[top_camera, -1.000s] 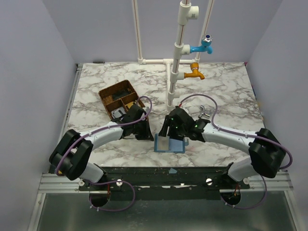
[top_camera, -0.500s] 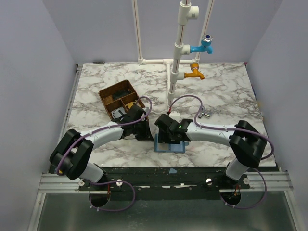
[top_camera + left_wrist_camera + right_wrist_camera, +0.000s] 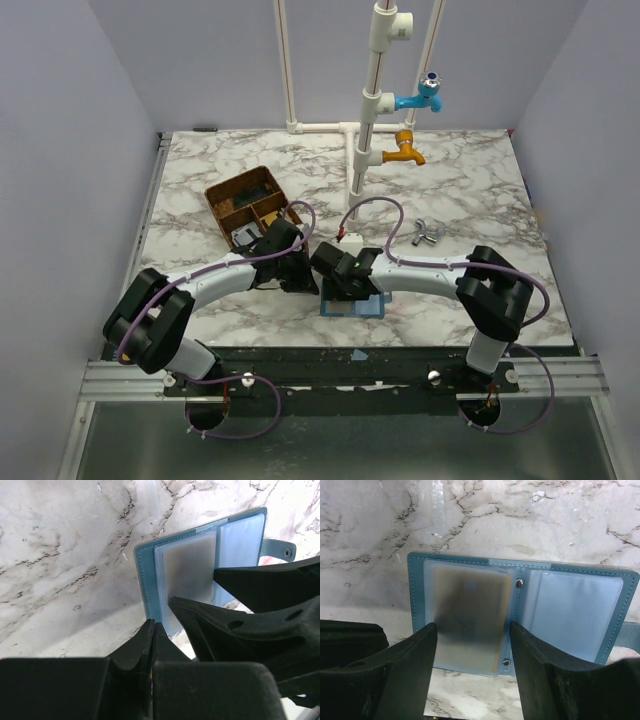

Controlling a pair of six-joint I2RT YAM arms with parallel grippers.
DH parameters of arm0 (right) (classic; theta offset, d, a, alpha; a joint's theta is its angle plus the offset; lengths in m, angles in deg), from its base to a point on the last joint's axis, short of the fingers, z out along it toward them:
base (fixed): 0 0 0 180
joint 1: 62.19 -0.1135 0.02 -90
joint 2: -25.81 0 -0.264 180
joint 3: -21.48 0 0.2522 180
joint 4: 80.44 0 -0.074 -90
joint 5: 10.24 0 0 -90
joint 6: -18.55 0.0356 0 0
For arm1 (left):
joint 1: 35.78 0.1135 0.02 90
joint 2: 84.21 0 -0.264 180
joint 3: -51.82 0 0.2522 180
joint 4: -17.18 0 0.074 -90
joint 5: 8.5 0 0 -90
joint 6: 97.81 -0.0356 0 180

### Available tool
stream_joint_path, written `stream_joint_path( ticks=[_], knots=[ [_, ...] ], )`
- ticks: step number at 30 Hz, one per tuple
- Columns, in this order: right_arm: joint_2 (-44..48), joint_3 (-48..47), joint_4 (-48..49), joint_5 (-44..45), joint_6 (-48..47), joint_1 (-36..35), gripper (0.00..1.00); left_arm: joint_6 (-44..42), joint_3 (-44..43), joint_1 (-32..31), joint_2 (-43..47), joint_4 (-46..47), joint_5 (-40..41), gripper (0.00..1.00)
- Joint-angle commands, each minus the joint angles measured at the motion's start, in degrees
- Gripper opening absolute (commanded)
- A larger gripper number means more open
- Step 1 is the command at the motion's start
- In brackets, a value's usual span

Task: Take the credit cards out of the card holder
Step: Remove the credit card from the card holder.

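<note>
The blue card holder lies open on the marble near the front edge, between the two grippers. In the right wrist view its left clear pocket holds a pale grey credit card; the right pocket looks plain pale blue. My right gripper is open, its fingers standing either side of the carded pocket, just above it. My left gripper is shut, its tips resting at the holder's left edge with nothing seen between them. The right gripper's fingers cross the left wrist view.
A brown divided tray stands behind the left arm. A white pipe stand with a blue tap and an orange tap rises at the back. A small metal piece lies right of centre.
The right gripper has turned and come down over the holder's left pocket, its jaws narrowing a little. The left arm and the holder have stayed put.
</note>
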Motion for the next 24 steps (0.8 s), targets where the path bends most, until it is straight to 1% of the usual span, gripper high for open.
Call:
stream_joint_path(
  ticks=[1,5,7,11,21,24],
  knots=[
    [-2.8,-1.8,-3.2,3.1,-0.6,-0.6,0.62,0.1,0.5,0.1,-0.8,0.1,0.7,0.00],
    [-4.3,-1.7,-3.7,2.7,-0.8,-0.6,0.55,0.1,0.4,0.2,-0.8,0.1,0.7,0.00],
    [-4.5,-1.4,-3.8,2.7,-0.7,-0.6,0.48,0.1,0.5,0.2,-0.9,0.1,0.7,0.00],
    [-4.1,-0.2,-3.7,2.6,-0.3,-0.7,0.27,0.1,0.5,0.2,-1.1,0.1,0.6,0.00],
    [-1.8,4.3,1.2,-0.3,-0.4,0.3,0.03,0.1,0.6,0.2,-1.8,0.4,0.5,0.00],
    [-0.3,6.8,3.8,-2.3,-0.8,1.4,0.01,0.0,0.6,0.2,-2.1,0.6,0.5,0.00]
  ],
)
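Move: The card in the holder's left-hand page lies between my open right fingers, its middle about 1 cm ahead and 1 cm below. The holder's right-hand pocket is centred some 7 cm to my right and level fore-and-aft, 1 cm down, and the strap roughly 11 cm right, 1 cm back and 1 cm down. From my shut left hand, the card's middle is about 5 cm right, 1 cm ahead and 3 cm below. I close my right fingers from more than half open to practically shut over the left-hand page, easing down only about half a centimetre as they come together. The fingertip on the spine side drags across the plastic sleeve towards my left, and the tips end together on the page, beside the spine. My left hand stays shut and barely sinks. ##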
